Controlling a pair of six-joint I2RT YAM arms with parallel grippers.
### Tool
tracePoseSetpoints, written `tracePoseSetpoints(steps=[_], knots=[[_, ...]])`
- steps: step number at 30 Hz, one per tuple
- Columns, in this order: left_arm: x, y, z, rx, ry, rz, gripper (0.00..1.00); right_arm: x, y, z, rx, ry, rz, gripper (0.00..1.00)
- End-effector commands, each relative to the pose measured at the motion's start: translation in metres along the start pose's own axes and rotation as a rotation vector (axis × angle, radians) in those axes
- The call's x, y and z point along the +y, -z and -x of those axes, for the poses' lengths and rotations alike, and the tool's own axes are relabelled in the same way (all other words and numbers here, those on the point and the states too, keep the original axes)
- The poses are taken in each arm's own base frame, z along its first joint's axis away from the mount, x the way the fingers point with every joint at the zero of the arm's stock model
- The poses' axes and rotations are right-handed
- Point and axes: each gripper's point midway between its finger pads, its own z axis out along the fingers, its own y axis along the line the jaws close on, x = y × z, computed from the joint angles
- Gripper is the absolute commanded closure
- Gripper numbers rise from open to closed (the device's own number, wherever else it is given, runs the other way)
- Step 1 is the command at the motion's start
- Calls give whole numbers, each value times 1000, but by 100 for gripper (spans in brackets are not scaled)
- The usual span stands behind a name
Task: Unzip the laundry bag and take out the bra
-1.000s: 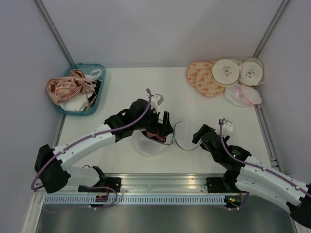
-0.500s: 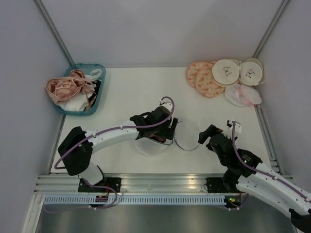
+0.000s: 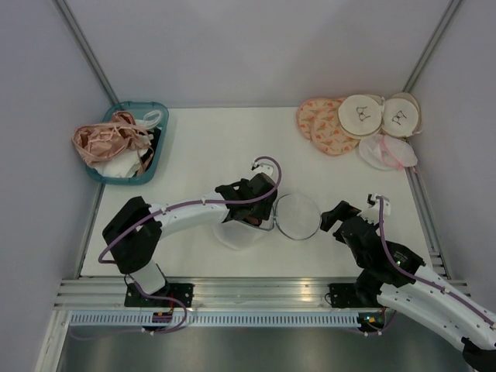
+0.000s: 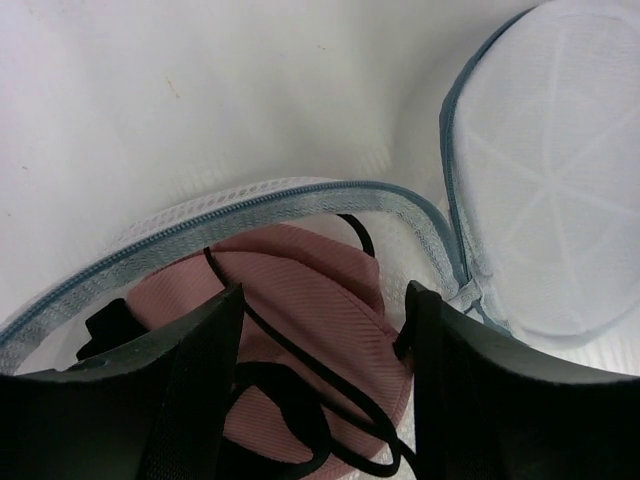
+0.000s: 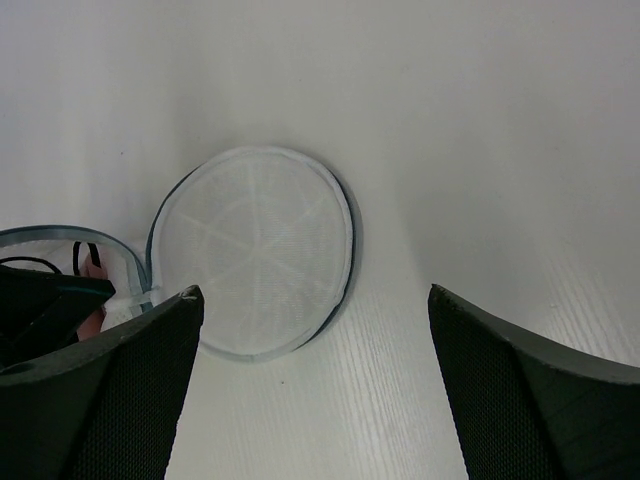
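The laundry bag lies unzipped mid-table, its blue-grey rim gaping. Its round mesh lid lies flat to the right, still joined at the hinge. Inside sits the bra, pink with black straps. My left gripper reaches into the bag mouth with its jaws apart, one finger on each side of the pink cup; the right-hand one touches the cup's edge. My right gripper hovers open just right of the lid, holding nothing.
A teal basket of pink and white garments stands at the back left. Peach patterned pouches, cream pouches and a white mesh pouch sit at the back right. Grey walls enclose the table; a metal rail runs along the front.
My left gripper has pushed further into the bag mouth and its jaws have narrowed around the bra. The lid has dropped flat. My right gripper has drawn back to the right.
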Motion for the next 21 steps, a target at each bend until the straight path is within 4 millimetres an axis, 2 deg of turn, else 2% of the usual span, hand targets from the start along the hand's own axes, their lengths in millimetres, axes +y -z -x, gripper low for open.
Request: tracePoseSetpoints(steps=[1,4,5,12,16,18,21], knots=[[12,-9,-7,1,27,80,32,0,2,7,-24,9,0,4],[13,-13,-12,13,27,90,43,-1,2,7,-26,8,3,4],[13,-15,-14,18,33,94,55,0,3,8,-27,5,8,5],[16,-11,-15,6,57,95,97,1,2,7,-26,7,11,6],[11,2,-5,-21,72,55,98,1,3,7,-24,12,15,6],[2,12,2,-33,81,2,98,3,3,7,-22,14,23,6],[-17,43,23,-83,104,-118,98,8,2,6,-15,22,45,7]])
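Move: The bra with black straps still in the open laundry bag lies just under the left hand, its middle about 3 cm to the left, 1 cm back and roughly 4 cm below the half-closed fingers. The bag's body spreads around it, centred some 6 cm left and 3 cm back. The opened round lid lies about 10 cm to the left hand's right, 1 cm ahead and 6 cm lower. From the right hand the bra is about 25 cm left, 1 cm ahead and 10 cm down. The left hand sinks another 2.5 cm or so into the open bag, easing a little over 1 cm to its left with barely any wrist turn, while its fingers close from well open to shut and pinch the pink cloth and black straps of the bra between their tips. With the fingers shut it turns back upward, rising about 2 cm and drawing very slightly back towards its base, keeping its pinch as the lift begins. ##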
